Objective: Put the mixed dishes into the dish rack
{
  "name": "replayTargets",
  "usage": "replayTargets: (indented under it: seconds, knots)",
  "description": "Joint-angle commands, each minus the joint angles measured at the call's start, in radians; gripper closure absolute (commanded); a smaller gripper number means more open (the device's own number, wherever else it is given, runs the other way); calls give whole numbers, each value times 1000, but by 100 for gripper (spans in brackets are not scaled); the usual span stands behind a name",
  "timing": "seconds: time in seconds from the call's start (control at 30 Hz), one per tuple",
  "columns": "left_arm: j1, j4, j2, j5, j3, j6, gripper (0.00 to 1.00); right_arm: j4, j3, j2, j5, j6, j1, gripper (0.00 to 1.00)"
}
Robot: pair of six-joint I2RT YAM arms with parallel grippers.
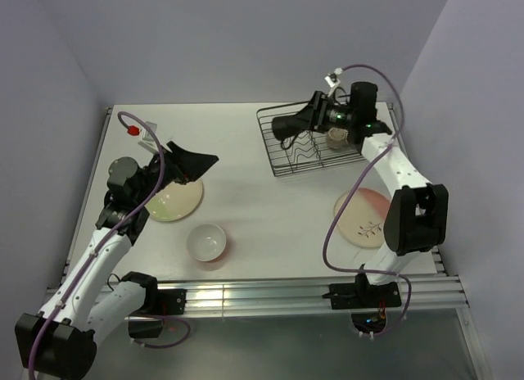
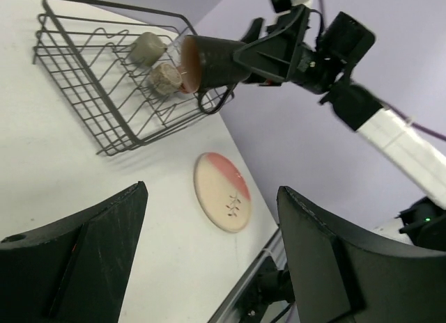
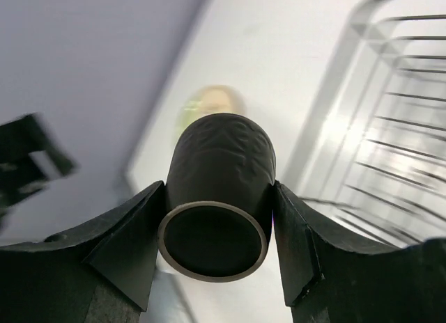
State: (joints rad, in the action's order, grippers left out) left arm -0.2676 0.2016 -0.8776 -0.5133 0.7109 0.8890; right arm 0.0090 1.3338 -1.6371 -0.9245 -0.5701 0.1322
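My right gripper (image 1: 288, 128) is shut on a dark mug (image 3: 219, 170), lying on its side with the base towards the wrist camera. It hangs over the left end of the black wire dish rack (image 1: 267, 144). The left wrist view shows the mug (image 2: 216, 60) with a reddish inside. An olive cup (image 2: 146, 48) and a brown cup (image 2: 166, 78) lie in the rack. My left gripper (image 1: 192, 163) is open and empty above the cream plate (image 1: 173, 200). A white bowl (image 1: 206, 242) and a cream-and-pink sprig plate (image 1: 363, 216) sit on the table.
The rack's wavy dividers (image 2: 104, 65) stand between the cups and its left end. The table's front rail (image 1: 270, 294) runs along the near edge. Purple walls close in on the left, back and right.
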Motion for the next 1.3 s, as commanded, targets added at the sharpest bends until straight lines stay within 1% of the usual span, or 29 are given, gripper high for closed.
replayTargets:
  seconds: [0.0,0.03,0.07,0.1,0.17,0.2,0.3,0.37,0.47,0.5,0.53,0.6,0.73,0.8,1.0,1.1,1.27]
  knots:
    - [5,-63,49,48,-14,-81,18,-393,163,80,142,445,-112,100]
    - [5,-65,63,58,-33,-81,18,-441,186,65,180,549,-124,100]
    - [5,-67,71,61,-42,-84,18,-492,198,59,252,602,-182,100]
    - [7,-68,77,64,-50,-85,18,-500,211,56,285,654,-203,100]
    - [8,-71,88,68,-71,-88,18,-501,215,36,338,687,-239,100]
    - [11,-73,91,68,-77,-91,18,-507,231,25,393,706,-259,100]
    - [13,-87,86,61,-82,-104,18,-498,261,-23,470,797,-273,100]
    - [13,-103,81,59,-79,-114,18,-497,284,-65,493,826,-273,100]
    - [14,-129,86,64,-70,-133,18,-506,338,-121,506,891,-272,100]
    - [16,-134,88,67,-70,-137,18,-536,370,-133,497,921,-272,100]
    - [16,-137,95,67,-73,-139,18,-543,383,-154,490,973,-272,100]
    - [18,-142,103,70,-86,-137,18,-543,399,-171,489,1013,-272,100]
    - [19,-137,127,73,-114,-125,18,-607,462,-233,446,1157,-270,100]
    - [21,-140,135,75,-119,-121,18,-644,481,-245,412,1197,-270,100]
    - [24,-140,140,78,-126,-122,18,-693,462,-260,389,1404,-260,100]
    - [24,-142,124,71,-116,-127,18,-734,462,-277,388,1475,-256,100]
    - [25,-137,115,70,-113,-130,18,-739,415,-268,386,1564,-255,99]
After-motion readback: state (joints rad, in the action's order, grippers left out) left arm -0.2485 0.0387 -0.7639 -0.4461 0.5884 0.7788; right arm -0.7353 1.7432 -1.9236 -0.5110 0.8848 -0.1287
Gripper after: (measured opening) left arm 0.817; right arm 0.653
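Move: My right hand already holds the dark mug over the left end of the dish rack. Its free place, the rack's front right part, lies about 8 cm ahead, 20 cm to the right and 20 cm below. The speckled cup stands some 5 cm beyond that place and 4 cm left of it, with the pink mug about 10 cm right of that cup; the grey mug is 8 cm farther out than the cup. From my left hand the free place lies roughly 27 cm ahead and 55 cm right, well below. I swing the dark mug quickly to the right, about 20 cm along over the rack, then go on forward and down, some 11 cm lower in all, towards the free place in front of the speckled cup. Meanwhile my right wrist tips the fingers from nearly level to about 45 degrees down, grip kept. My empty left hand sinks about 6 cm, fingers staying open. ##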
